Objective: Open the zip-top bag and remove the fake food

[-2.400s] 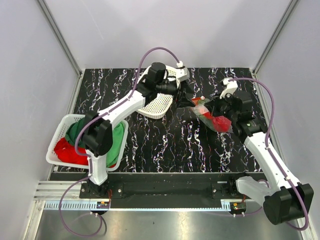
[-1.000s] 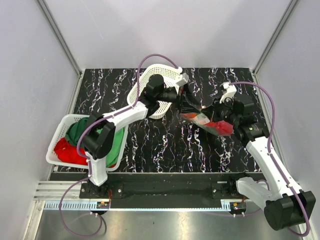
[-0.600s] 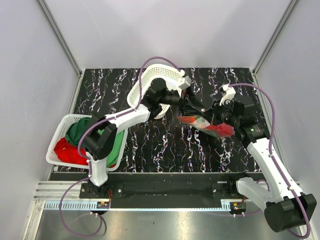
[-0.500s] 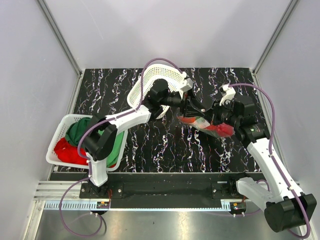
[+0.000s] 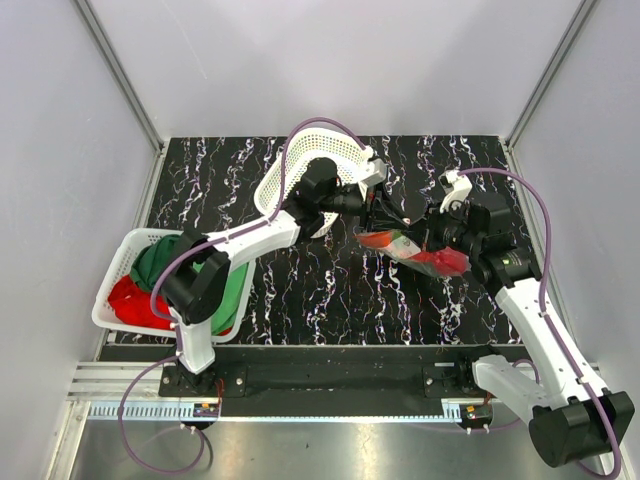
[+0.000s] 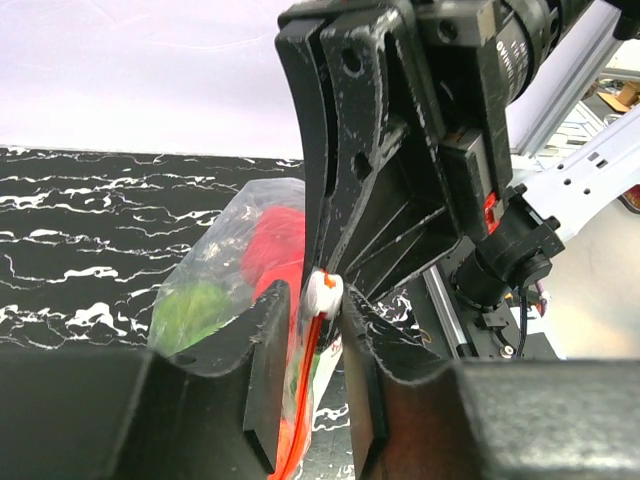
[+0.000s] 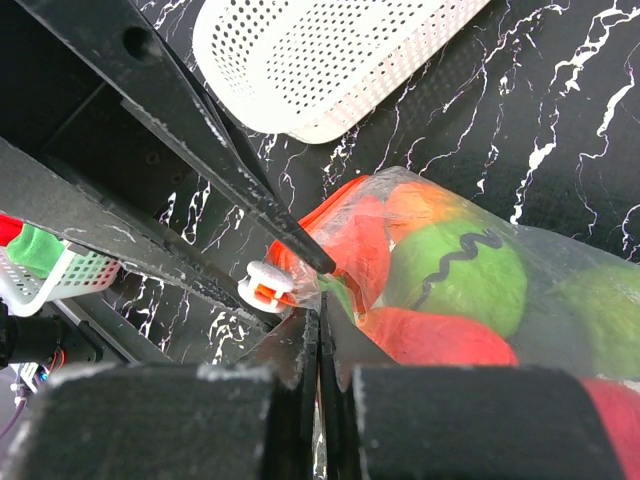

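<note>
The zip-top bag point(image 5: 410, 248) hangs between my two grippers over the middle of the table. It holds the fake food, red and green pieces point(image 7: 460, 270). My left gripper point(image 5: 383, 215) has its jaws closed narrowly around the white zip slider point(image 6: 323, 292) at the end of the red-orange strip. The bag point(image 6: 240, 250) shows behind it in the left wrist view. My right gripper point(image 7: 319, 325) is shut on the clear plastic edge of the bag point(image 7: 420, 210), just beside the slider point(image 7: 265, 285).
A white mesh basket point(image 5: 300, 170) lies flat on the table behind my left arm, and shows in the right wrist view point(image 7: 330, 60). A second white basket point(image 5: 120, 270) at the left holds red and green cloths.
Both grippers and the bag have drifted slightly. The left gripper has swung right toward the right gripper. The white basket behind the left arm has stayed flat on the table.
</note>
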{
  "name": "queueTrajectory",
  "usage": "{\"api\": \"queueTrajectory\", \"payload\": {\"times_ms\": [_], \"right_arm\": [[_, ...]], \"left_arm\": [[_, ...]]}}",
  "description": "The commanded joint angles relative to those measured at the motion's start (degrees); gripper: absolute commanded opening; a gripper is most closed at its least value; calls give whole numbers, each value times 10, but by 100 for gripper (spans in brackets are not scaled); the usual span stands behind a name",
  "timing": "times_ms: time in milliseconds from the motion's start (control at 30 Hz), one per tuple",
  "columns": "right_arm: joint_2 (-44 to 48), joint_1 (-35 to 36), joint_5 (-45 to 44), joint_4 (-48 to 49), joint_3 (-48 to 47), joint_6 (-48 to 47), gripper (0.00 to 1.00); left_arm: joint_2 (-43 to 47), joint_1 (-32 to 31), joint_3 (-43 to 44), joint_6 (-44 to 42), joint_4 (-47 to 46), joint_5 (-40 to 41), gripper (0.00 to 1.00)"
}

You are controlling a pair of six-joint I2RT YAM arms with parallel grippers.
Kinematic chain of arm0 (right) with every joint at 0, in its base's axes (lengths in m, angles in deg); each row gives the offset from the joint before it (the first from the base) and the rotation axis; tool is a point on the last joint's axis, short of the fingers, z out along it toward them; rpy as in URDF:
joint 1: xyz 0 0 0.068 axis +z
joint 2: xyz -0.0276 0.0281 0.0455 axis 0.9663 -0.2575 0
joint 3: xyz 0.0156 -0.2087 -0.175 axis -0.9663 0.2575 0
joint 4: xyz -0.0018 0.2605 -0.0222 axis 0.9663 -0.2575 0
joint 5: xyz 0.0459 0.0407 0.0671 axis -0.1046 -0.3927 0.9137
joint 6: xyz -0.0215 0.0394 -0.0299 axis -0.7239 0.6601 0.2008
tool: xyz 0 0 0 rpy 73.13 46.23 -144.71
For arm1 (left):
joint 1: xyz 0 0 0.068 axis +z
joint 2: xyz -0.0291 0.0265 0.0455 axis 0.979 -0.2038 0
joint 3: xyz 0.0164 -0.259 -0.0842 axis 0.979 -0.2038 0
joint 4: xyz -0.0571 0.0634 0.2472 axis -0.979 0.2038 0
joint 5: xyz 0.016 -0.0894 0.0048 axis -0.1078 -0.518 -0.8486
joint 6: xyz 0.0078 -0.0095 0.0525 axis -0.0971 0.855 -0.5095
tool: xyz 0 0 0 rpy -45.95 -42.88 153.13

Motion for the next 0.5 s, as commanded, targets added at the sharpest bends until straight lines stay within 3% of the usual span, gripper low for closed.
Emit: {"api": "queueTrajectory", "payload": {"times_ms": [0,300,467], "right_arm": [[16,0,5,17,-25,4,0],[16,-1,13,18,-27,1,0],[26,0,12,20,-34,-2,0]], "left_arm": [[37,0,-7,-20,-15,12,30],[40,0,-1,-28,2,9,0],[34,0,10,-40,30,10,0]]}}
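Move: The white zip slider sits right at the left hand's fingertips, about 1 cm to the right of the hand point, straight ahead and level with it, between fingers still apart. Food in the bag hangs roughly 8 cm to the right, level fore-and-aft and 8 cm lower; the white basket's middle is some 16 cm ahead, 17 cm left and 18 cm down. From the right hand the slider lies about 4 cm left, neither ahead nor back, and 2 cm up. The left fingers, pointing to the right, shut on the zip slider from about a third open to nearly closed, pinching it at their tips; the left hand otherwise stays in place, shifting under half a centimetre. The right hand stays put, fingers still shut on the bag's edge just beside the slider, holding the bag up against this grip. ##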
